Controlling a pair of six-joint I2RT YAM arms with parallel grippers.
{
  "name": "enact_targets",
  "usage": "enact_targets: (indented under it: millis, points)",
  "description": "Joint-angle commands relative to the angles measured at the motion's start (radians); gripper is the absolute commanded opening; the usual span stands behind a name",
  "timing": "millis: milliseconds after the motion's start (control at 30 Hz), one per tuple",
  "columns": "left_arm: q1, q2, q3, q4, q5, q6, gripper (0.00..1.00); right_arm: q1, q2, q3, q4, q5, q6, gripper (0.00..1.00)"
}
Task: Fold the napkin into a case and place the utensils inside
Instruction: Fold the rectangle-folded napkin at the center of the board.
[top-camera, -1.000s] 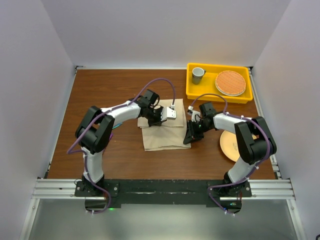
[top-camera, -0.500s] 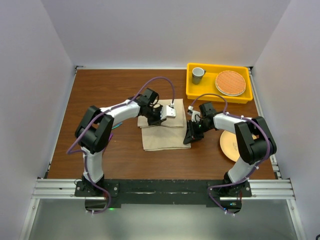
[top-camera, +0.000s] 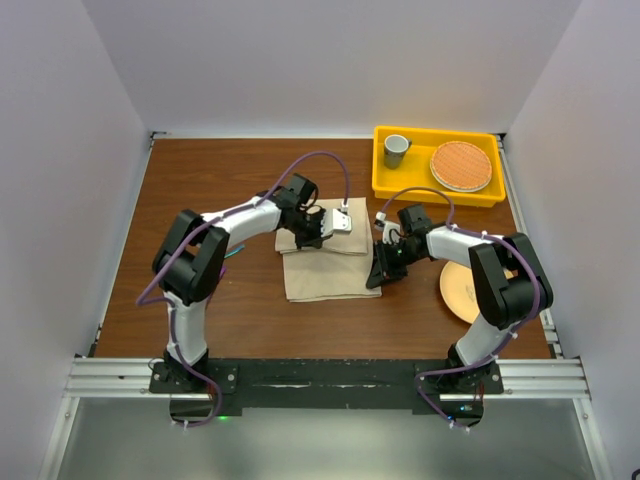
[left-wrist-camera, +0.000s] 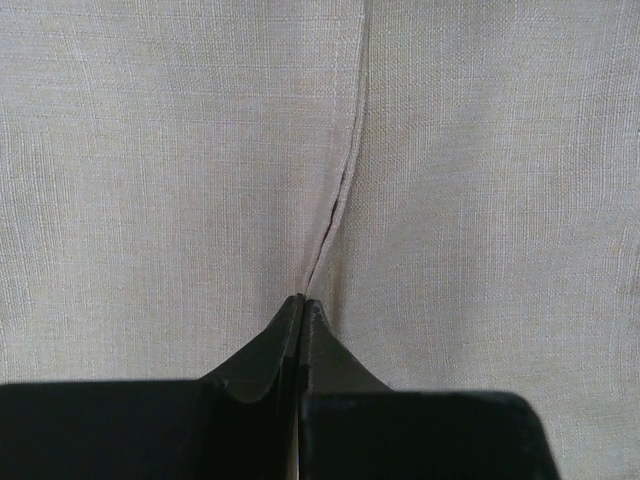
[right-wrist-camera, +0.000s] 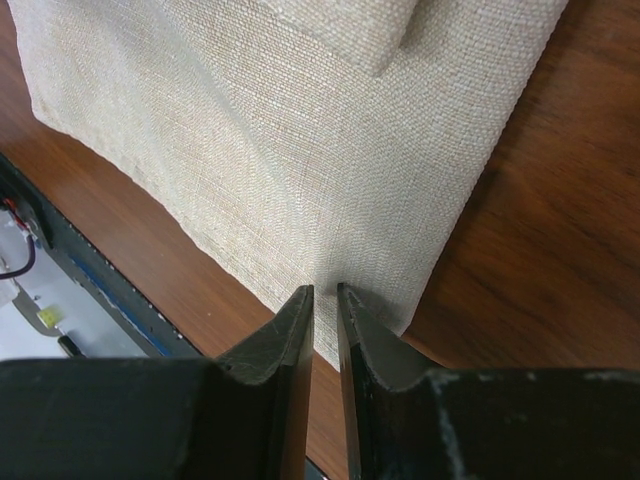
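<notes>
The beige napkin (top-camera: 322, 270) lies folded on the wooden table, with a narrower folded layer across its far part. My left gripper (top-camera: 318, 232) is over that far part. In the left wrist view its jaws (left-wrist-camera: 302, 300) are shut, tips resting on the napkin (left-wrist-camera: 180, 180) where a fold edge runs up to them. My right gripper (top-camera: 378, 276) is at the napkin's near right corner, and its jaws (right-wrist-camera: 325, 290) are slightly open at the napkin's edge (right-wrist-camera: 280, 150). A thin teal sliver (top-camera: 233, 254) shows by the left forearm; I cannot tell whether it is a utensil.
A yellow tray (top-camera: 436, 194) at the back right holds a grey cup (top-camera: 397, 150) and a round orange woven mat (top-camera: 461, 166). A peach plate (top-camera: 458, 292) lies partly under the right arm.
The left gripper's jaws opened a little and then closed fully on the napkin's fold. Both arms have stayed nearly still.
</notes>
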Motion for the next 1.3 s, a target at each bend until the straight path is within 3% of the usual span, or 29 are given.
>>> enact_targets:
  millis: [0, 267, 500, 833, 1100, 1267]
  points:
    - [0.007, 0.009, 0.055, -0.034, 0.037, 0.014, 0.0, 0.007, -0.013, 0.023, -0.005, 0.004, -0.004, 0.23]
    - [-0.002, -0.071, 0.104, -0.112, 0.099, -0.024, 0.0, 0.0, -0.15, 0.122, -0.072, -0.116, 0.02, 0.34]
    - [-0.032, -0.126, 0.041, -0.101, 0.115, -0.099, 0.0, -0.063, -0.236, 0.156, -0.125, -0.165, 0.049, 0.37]
    - [-0.062, -0.065, -0.129, 0.06, 0.075, -0.207, 0.0, -0.171, -0.224, 0.153, -0.194, -0.076, -0.021, 0.37]
    - [-0.068, -0.14, -0.079, 0.017, 0.069, -0.26, 0.0, -0.178, -0.224, 0.145, -0.181, -0.019, 0.0, 0.38]
    - [-0.094, -0.2, -0.025, -0.04, 0.07, -0.297, 0.0, -0.18, -0.193, 0.116, -0.174, -0.004, 0.029, 0.49]
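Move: The left hand already pinches the free edge of the napkin's folded flap; the napkin's near edge, its middle, lies about 12 cm back, 5 cm to its right and 2 cm lower. The flap's right corner is some 13 cm right and 2 cm back of that hand. From the right hand, that flap corner is roughly 8 cm ahead and 3 cm left; the napkin's near-right corner lies 2 cm back of it, and the plate 23 cm to its right. Back in a low arc, the shut left fingers carry the flap edge about 6 cm towards the napkin's near edge: up first, then back and down to just below the starting height, ending with a small lift while still gripping. Meanwhile the right hand rises clear of the near-right corner, about 9 cm net, drifting forward and then right, opening its fingers wider. ##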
